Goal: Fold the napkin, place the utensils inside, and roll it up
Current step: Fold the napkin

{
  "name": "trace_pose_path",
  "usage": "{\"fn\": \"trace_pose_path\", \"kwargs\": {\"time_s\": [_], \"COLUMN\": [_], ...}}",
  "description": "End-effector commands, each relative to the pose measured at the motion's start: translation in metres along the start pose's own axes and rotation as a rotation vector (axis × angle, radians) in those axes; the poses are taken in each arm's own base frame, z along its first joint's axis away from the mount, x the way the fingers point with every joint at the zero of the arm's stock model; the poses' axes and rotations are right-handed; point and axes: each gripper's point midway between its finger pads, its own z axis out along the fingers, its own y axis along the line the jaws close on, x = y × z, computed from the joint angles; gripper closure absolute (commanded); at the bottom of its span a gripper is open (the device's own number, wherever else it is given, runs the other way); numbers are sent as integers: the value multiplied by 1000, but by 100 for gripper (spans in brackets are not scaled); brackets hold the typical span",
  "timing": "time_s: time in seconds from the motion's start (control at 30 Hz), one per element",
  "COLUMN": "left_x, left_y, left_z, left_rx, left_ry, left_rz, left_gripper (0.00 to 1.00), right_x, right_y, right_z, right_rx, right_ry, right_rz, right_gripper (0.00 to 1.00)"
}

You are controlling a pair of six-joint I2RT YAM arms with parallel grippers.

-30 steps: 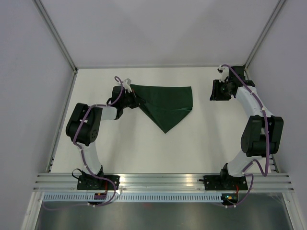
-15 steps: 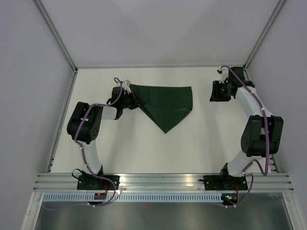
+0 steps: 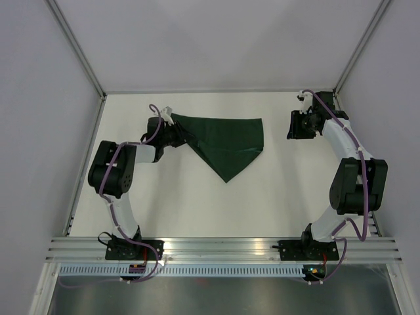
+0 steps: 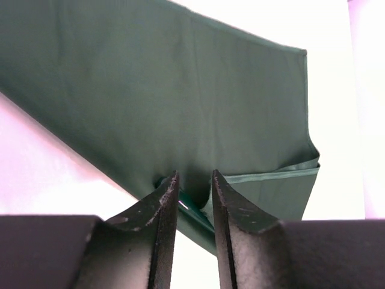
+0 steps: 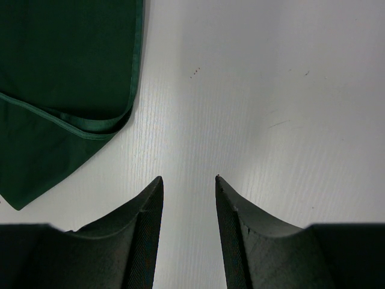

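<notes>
The dark green napkin (image 3: 226, 139) lies folded into a four-sided shape at the back middle of the table, its point toward the arms. My left gripper (image 3: 179, 132) sits at the napkin's left corner. In the left wrist view its jaws stand a little apart, and a raised fold of the napkin (image 4: 180, 90) sits between the fingertips of this gripper (image 4: 194, 177). My right gripper (image 3: 289, 126) is open over bare table to the right of the cloth. In its own view that gripper (image 5: 189, 179) holds nothing, and the napkin's hemmed corner (image 5: 60, 72) lies to the upper left. The utensils are out of view.
The white table (image 3: 197, 203) is bounded by grey walls and metal frame posts (image 3: 75, 46) at the back corners. An aluminium rail (image 3: 223, 246) carrying both arm bases runs along the near edge.
My left gripper's jaws have parted from their pinch on the napkin's left corner, and the left arm has shifted slightly to the left. The right arm and the napkin have not moved.
</notes>
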Motion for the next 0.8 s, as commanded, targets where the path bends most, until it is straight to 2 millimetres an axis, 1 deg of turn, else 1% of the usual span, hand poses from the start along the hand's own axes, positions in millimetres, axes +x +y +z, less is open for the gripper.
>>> {"fn": "trace_pose_path", "kwargs": {"time_s": [0.0, 0.07, 0.13, 0.17, 0.2, 0.23, 0.27, 0.3, 0.33, 0.37, 0.4, 0.43, 0.47, 0.5, 0.53, 0.57, 0.6, 0.63, 0.67, 0.73, 0.77], "left_x": [-48, -61, -77, -82, -91, -98, -110, -110, -115, -125, -128, -126, -135, -140, -137, -144, -148, -145, -153, -156, -157], "left_y": [-27, -24, -12, -7, 0, 8, 9, 23, 29, 29, 39, 47, 47, 52, 61, 60, 66, 74, 77, 83, 87], "left_z": [-20, -26, -31, -32, -35, -36, -36, -35, -34, -33, -33, -28, -27, -26, -23, -21, -21, -18, -18, -15, -11], "left_rx": [57, 30, -22, -47, -77, -114, -130, -177, -201, -202, -231, -244, -242, -249, -271, -272, -284, -294, -299, -307, -306], "left_ry": [-130, -165, -208, -218, -232, -255, -277, -265, -274, -289, -289, -278, -290, -297, -286, -298, -306, -295, -308, -308, -306], "left_rz": [14, 7, -4, -10, -20, -26, -25, -46, -51, -50, -67, -78, -79, -85, -99, -98, -108, -125, -131, -148, -153], "left_gripper": [65, 60, 55, 54, 53, 51, 50, 49, 48, 47, 46, 45, 45, 45, 45, 44, 44, 44, 44, 43, 43], "right_x": [-3, -3, -2, -3, -3, -3, -3, -4, -4, -3, -3, -2, -4, -3, -3, -2, -1, -1, -1, 0, -2], "right_y": [0, 0, 1, 2, 2, 3, 4, 4, 5, 5, 6, 6, 7, 7, 7, 8, 7, 7, 7, 8, 8], "right_z": [3, 3, 2, 2, 2, 1, 1, 0, 0, 0, 1, 2, 2, 2, 3, 3, 4, 3, 3, 3, 2], "right_rx": [2, 2, -2, -4, -6, -14, -18, -18, -20, -22, -25, -31, -34, -35, -38, -41, -40, -40, -42, -43, -46], "right_ry": [-17, -15, -15, -16, -17, -17, -14, -19, -19, -18, -17, -13, -16, -12, -13, -10, -8, -6, -5, 0, -5], "right_rz": [-6, -7, -7, -6, -3, -5, -7, -7, -5, -8, -7, -7, -9, -5, -5, -5, -6, -6, -6, -6, -7], "right_gripper": [54, 54, 54, 54, 54, 54, 54, 54, 54, 54, 54, 54, 54, 54, 54, 54, 54, 54, 54, 54, 54]}}
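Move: The napkin's far-left corner, still unfolded, lies about 13 cm ahead of the left hand, 15 cm to its left and some 2 cm below. The folded-over flap's tip is right at that hand's fingertips. From the same hand, the napkin's far-right corner is 9 cm ahead and 27 cm right, and its near point is 18 cm back and 12 cm right. From the right hand the far-left corner lies roughly 18 cm ahead, 52 cm left and 9 cm below. The napkin's folded-over flap is left behind as the left hand lifts off it, rising some 7 cm, and swings left and forward, about 16 cm in all, towards the far-left corner. It turns roughly 20 degrees counter-clockwise while its already parted fingers open wider, then sinks about 3 cm near that corner, not yet touching it. ##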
